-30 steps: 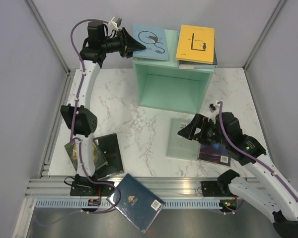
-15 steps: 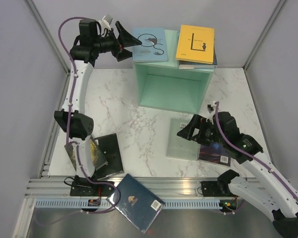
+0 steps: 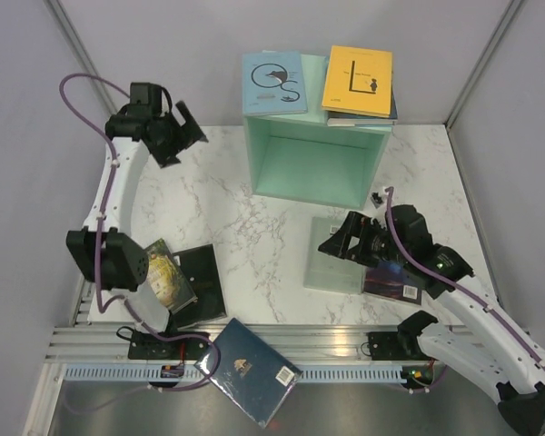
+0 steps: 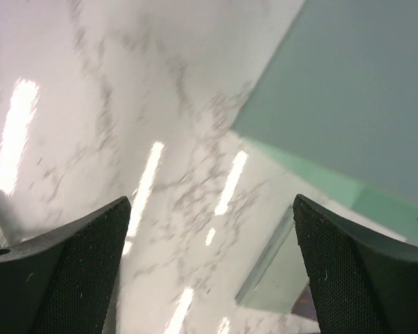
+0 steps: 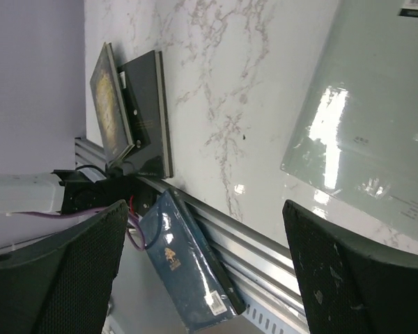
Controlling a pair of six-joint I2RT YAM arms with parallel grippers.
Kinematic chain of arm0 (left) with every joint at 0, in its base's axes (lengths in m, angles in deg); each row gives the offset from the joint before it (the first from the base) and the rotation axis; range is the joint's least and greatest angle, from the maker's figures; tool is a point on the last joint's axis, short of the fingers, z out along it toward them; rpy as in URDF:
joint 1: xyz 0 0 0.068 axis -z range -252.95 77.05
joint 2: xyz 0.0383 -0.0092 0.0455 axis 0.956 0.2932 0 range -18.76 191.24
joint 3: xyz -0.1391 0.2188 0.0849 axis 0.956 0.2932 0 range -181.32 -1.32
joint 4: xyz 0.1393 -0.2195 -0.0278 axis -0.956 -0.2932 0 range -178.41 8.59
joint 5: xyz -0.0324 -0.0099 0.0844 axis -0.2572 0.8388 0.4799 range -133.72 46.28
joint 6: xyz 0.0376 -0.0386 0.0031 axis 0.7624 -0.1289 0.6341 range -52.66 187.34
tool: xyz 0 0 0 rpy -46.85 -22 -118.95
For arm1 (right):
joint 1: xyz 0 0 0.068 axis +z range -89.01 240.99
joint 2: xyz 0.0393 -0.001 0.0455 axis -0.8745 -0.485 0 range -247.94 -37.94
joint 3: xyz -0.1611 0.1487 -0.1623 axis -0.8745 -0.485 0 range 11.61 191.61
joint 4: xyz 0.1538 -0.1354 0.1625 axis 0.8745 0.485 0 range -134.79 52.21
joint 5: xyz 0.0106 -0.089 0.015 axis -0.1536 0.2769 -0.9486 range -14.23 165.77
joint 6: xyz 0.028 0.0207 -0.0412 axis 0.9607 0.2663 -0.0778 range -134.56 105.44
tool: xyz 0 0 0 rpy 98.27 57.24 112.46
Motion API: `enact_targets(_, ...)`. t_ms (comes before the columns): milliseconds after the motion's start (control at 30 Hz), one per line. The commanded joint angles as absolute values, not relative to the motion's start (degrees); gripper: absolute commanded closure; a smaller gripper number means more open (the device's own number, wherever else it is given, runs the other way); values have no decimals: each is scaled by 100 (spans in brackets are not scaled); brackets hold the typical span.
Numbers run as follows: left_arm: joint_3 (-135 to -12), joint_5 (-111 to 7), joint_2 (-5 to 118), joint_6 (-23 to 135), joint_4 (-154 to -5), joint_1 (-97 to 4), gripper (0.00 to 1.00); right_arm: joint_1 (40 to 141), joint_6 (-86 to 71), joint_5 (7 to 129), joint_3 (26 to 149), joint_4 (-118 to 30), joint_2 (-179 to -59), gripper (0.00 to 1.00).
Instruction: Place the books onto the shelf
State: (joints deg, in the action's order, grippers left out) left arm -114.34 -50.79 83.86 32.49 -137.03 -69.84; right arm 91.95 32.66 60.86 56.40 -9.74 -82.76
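The mint-green shelf stands at the back of the table. On its top lie a light blue book and a yellow book on a small stack. My left gripper hangs open and empty, left of the shelf above bare marble. My right gripper is open over a pale green book. A dark galaxy book lies partly under the right arm. Near the left arm's base lie a black book and a gold-brown book.
A navy book rests on the metal rail beyond the table's front edge, between the two arm bases. Grey walls close in the left, right and back sides.
My left gripper opened, leaving the light blue book on the shelf top, and the arm drew away to the left and lower. The right gripper edged slightly left.
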Motion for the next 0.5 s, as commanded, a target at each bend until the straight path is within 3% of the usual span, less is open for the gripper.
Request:
enact_targets(0, -9893, -4233, 7205, 3123, -14074, -7119, 0, 9262, 3333, 5267, 5284, -1963, -8758, 6)
enact_targets(133, -7855, -4178, 6159, 2910, -13609, -7163, 0, 9850, 3465, 5143, 5195, -2869, -9452, 5)
enact_targets(333, -6692, -4809, 5095, 2648, -13608, -7163, 0, 11186, 3114, 4494, 5564, -3572, -11746, 4)
enact_targets(467, -5856, -4934, 4180, 2523, -13617, -7075, 0, 11486, 3727, 3694, 5169, -5684, -12633, 3)
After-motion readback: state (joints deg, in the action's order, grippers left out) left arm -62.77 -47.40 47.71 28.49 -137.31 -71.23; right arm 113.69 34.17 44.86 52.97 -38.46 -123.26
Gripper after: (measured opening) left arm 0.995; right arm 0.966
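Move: Some 26 cm back, 21 cm left and 19 cm below the right hand lies the navy book, overhanging the front edge. The grey-green book is almost beneath that hand, about 3 cm ahead and 1 cm right; the black book is roughly 33 cm left of it and 5 cm back. From the left hand, the Alice book lies around 31 cm back, 9 cm left and 26 cm down, and the black book about 32 cm back, straight below that line. Swinging left and down off the grey-green book's area, then back as well, the empty right hand sweeps about 20 cm towards the navy book, turning some 30 degrees counter-clockwise and tipping further down. Meanwhile the left hand draws quickly back from beside the shelf and down towards the Alice and black books, slowing as it nears them. Both grippers stay wide open, touching nothing. ##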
